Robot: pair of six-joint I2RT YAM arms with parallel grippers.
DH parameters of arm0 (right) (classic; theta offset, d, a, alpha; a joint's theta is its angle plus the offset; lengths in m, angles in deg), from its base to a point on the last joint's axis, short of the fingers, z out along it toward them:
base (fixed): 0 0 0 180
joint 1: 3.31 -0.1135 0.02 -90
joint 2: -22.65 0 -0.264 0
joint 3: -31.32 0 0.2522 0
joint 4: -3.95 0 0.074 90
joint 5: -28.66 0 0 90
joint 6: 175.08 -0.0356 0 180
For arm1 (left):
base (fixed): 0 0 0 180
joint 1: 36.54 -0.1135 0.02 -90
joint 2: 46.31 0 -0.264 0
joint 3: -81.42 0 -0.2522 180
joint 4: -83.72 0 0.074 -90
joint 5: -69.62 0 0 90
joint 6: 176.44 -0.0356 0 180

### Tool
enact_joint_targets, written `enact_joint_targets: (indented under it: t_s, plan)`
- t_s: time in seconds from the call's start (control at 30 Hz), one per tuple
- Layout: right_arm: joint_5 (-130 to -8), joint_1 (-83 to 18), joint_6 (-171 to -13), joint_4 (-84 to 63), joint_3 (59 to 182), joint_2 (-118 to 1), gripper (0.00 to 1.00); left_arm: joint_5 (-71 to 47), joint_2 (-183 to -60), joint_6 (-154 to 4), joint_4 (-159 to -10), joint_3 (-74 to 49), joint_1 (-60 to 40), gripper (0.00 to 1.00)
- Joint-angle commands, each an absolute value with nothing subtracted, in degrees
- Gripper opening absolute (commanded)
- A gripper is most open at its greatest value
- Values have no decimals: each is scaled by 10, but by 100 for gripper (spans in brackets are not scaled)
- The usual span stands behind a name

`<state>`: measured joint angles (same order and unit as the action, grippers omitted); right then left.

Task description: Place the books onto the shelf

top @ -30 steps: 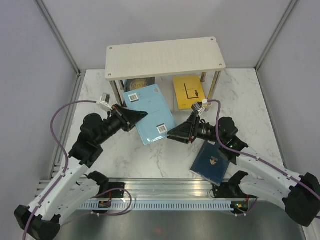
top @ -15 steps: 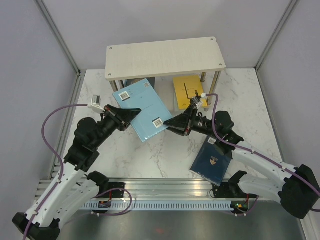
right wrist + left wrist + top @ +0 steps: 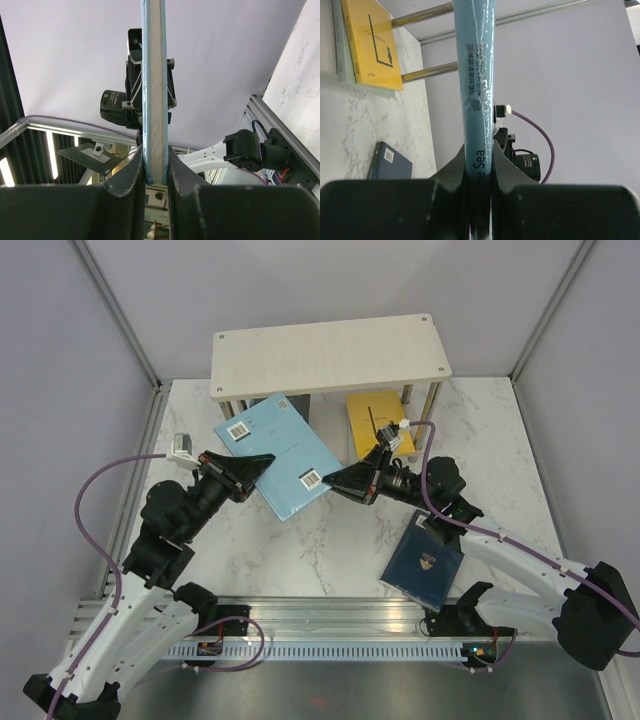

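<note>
A light blue book (image 3: pixel 278 447) hangs tilted above the table in front of the shelf (image 3: pixel 330 353), held from both sides. My left gripper (image 3: pixel 264 463) is shut on its spine edge; in the left wrist view the fingers (image 3: pixel 454 170) pinch the blue spine (image 3: pixel 479 75). At the opposite page edge, my right gripper (image 3: pixel 329 478) is shut on the same book (image 3: pixel 153 75), its pads against both covers. A yellow book (image 3: pixel 378 423) lies flat under the shelf's top board. On the marble by my right arm lies a navy book (image 3: pixel 423 562).
A dark book (image 3: pixel 292 400) peeks out under the shelf's top board behind the blue one. Slim metal posts (image 3: pixel 427 408) carry the board. Grey walls close the table on three sides, and a metal rail (image 3: pixel 330 645) runs along the near edge.
The blue book has risen and swung left and back toward the shelf with my left gripper. My right gripper moved up to its free edge and closed on it.
</note>
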<state>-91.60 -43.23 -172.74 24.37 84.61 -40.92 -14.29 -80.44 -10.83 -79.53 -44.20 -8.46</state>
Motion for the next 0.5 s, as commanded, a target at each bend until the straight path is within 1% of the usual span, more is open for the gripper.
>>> enact_joint_targets:
  t_s: [0.0,0.03,0.07,0.1,0.3,0.4,0.43,0.47]
  plan:
    - [-876,-432,-1723,319,853,-370,0,-114,-823,-168,-706,-433,-83,11]
    - [-874,-432,-1718,304,850,-364,0,-114,-825,-185,-691,-426,-83,15]
    - [-874,-432,-1708,295,848,-359,0,-113,-829,-195,-679,-414,-83,24]
    - [-869,-432,-1703,284,845,-346,0,-112,-830,-205,-655,-408,-83,29]
    - [-838,-415,-1688,218,820,-288,0,-113,-809,-246,-608,-400,-83,41]
    - [-844,-401,-1688,205,814,-272,0,-119,-791,-250,-591,-403,-83,51]
    - [-845,-398,-1685,188,813,-266,0,-120,-787,-255,-577,-397,-83,55]
    - [-844,-395,-1681,175,809,-251,0,-124,-784,-260,-570,-394,-83,67]
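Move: Just to the left hand's right, some 4 cm over and 3 cm farther out, lies the middle of the light-blue book; both hands already grip it. From the right hand, the yellow book on the shelf is about 26 cm ahead, 12 cm right and 25 cm lower. The shelf's black-book stack is roughly 27 cm ahead and 13 cm left; the navy book lies 6 cm back, 22 cm right, on the table. Opening its fingers wide, the left hand lets go of the blue book's edge and sinks about 5 cm, drawing back slightly and rolling some 15 degrees so its left side rises. The right hand keeps its pinch on the book's near right corner and carries the book rightward, away from the left hand, nearly 4 cm and sinking slightly, while turning a little clockwise. ##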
